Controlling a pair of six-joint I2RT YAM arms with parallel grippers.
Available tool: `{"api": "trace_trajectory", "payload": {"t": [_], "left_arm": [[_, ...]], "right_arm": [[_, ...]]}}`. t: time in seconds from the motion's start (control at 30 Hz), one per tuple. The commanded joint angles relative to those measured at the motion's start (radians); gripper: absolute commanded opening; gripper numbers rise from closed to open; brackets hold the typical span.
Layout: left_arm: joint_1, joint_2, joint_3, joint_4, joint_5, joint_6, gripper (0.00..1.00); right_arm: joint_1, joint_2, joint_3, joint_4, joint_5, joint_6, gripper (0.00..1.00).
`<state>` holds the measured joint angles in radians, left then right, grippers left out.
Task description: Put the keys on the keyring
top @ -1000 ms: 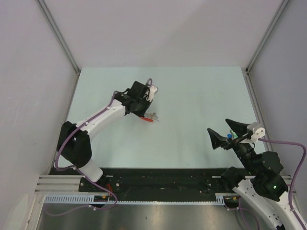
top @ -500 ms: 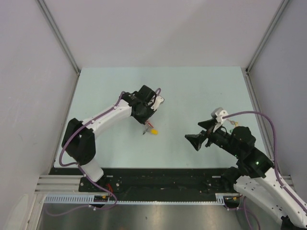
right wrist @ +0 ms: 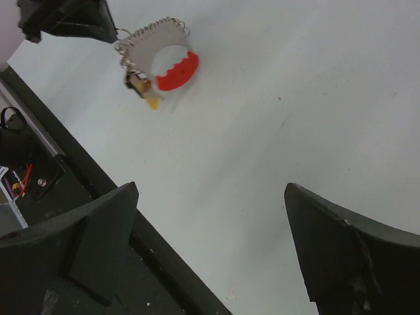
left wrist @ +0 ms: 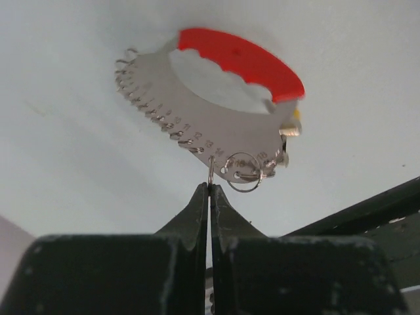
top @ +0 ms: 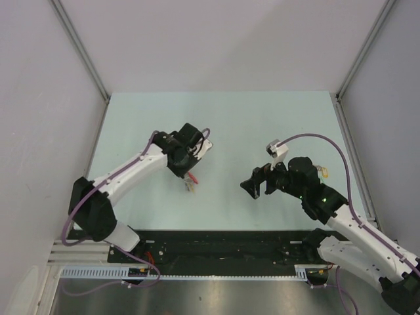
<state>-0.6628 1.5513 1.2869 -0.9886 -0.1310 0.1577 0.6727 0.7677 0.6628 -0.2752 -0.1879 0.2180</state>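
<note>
My left gripper (left wrist: 210, 189) is shut on a thin silver ring of the keyring (left wrist: 210, 172). From the ring hangs a grey toothed plate (left wrist: 197, 118) with a red curved band (left wrist: 243, 56), lifted just off the table. A second small ring (left wrist: 244, 172) and a yellow key head (left wrist: 296, 115) sit at the plate's edge. From above, the left gripper (top: 186, 173) holds the keyring (top: 191, 184) left of centre. My right gripper (top: 252, 187) is open and empty, to the right of it. Its own camera shows the right gripper (right wrist: 211, 189) facing the keyring (right wrist: 164, 62) and the yellow key (right wrist: 152, 102).
A small key with a yellowish tag (top: 323, 172) lies on the pale green table (top: 262, 125) near the right edge, behind the right arm. A black rail (top: 223, 246) runs along the near edge. White walls enclose the table on three sides.
The left arm carried the keyring toward the near side and slightly left. The right arm swung left from the table's right edge toward the centre, jaws still wide open.
</note>
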Motion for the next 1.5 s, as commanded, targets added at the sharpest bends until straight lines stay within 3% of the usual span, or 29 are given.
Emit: {"api": "trace_trajectory", "payload": {"t": [0.0,0.13,0.4,0.63,0.9,1.17,1.23,1.47], "left_arm": [[-0.001,-0.132,-0.008,-0.093,-0.120,0.016,0.00],[-0.003,-0.109,0.057,-0.099,-0.055,0.077,0.00],[-0.099,0.266,0.206,-0.101,-0.001,0.178,0.00],[-0.214,0.472,0.362,-0.082,0.028,0.206,0.00],[-0.262,0.504,0.325,0.007,0.088,0.209,0.08],[-0.255,0.353,0.255,0.126,0.079,0.172,0.45],[-0.244,0.265,0.209,0.191,0.071,0.157,0.58],[-0.124,-0.058,0.066,0.297,0.011,-0.012,0.84]], "right_arm": [[0.002,-0.007,0.027,0.053,0.008,0.023,1.00],[0.002,-0.054,0.027,0.022,0.022,0.021,1.00],[0.004,-0.149,-0.012,-0.045,0.073,0.017,1.00],[0.007,-0.209,-0.046,-0.059,0.125,0.032,1.00],[0.016,-0.254,-0.100,-0.012,0.151,0.052,1.00],[0.033,-0.197,-0.103,0.039,0.114,-0.008,1.00],[0.033,-0.179,-0.091,0.034,0.067,-0.025,1.00],[0.042,-0.001,-0.032,0.060,-0.013,-0.098,0.99]]}}
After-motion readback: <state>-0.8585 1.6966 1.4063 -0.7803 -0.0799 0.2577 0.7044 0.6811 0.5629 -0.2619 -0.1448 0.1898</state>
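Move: The left hand's shut fingers hold the keyring by a ring; its toothed plate hangs with its middle about 5 cm below them, 2 cm right and 1 cm back. The bare table spot where it goes lies some 12 cm to the left hand's right, about 2 cm back and 10 cm down. From the open, waiting right hand that spot is about 10 cm left, level fore and aft, and roughly 16 cm below. The left hand carries the keyring about 12 cm right and down onto the table, opens, and rises clear. ##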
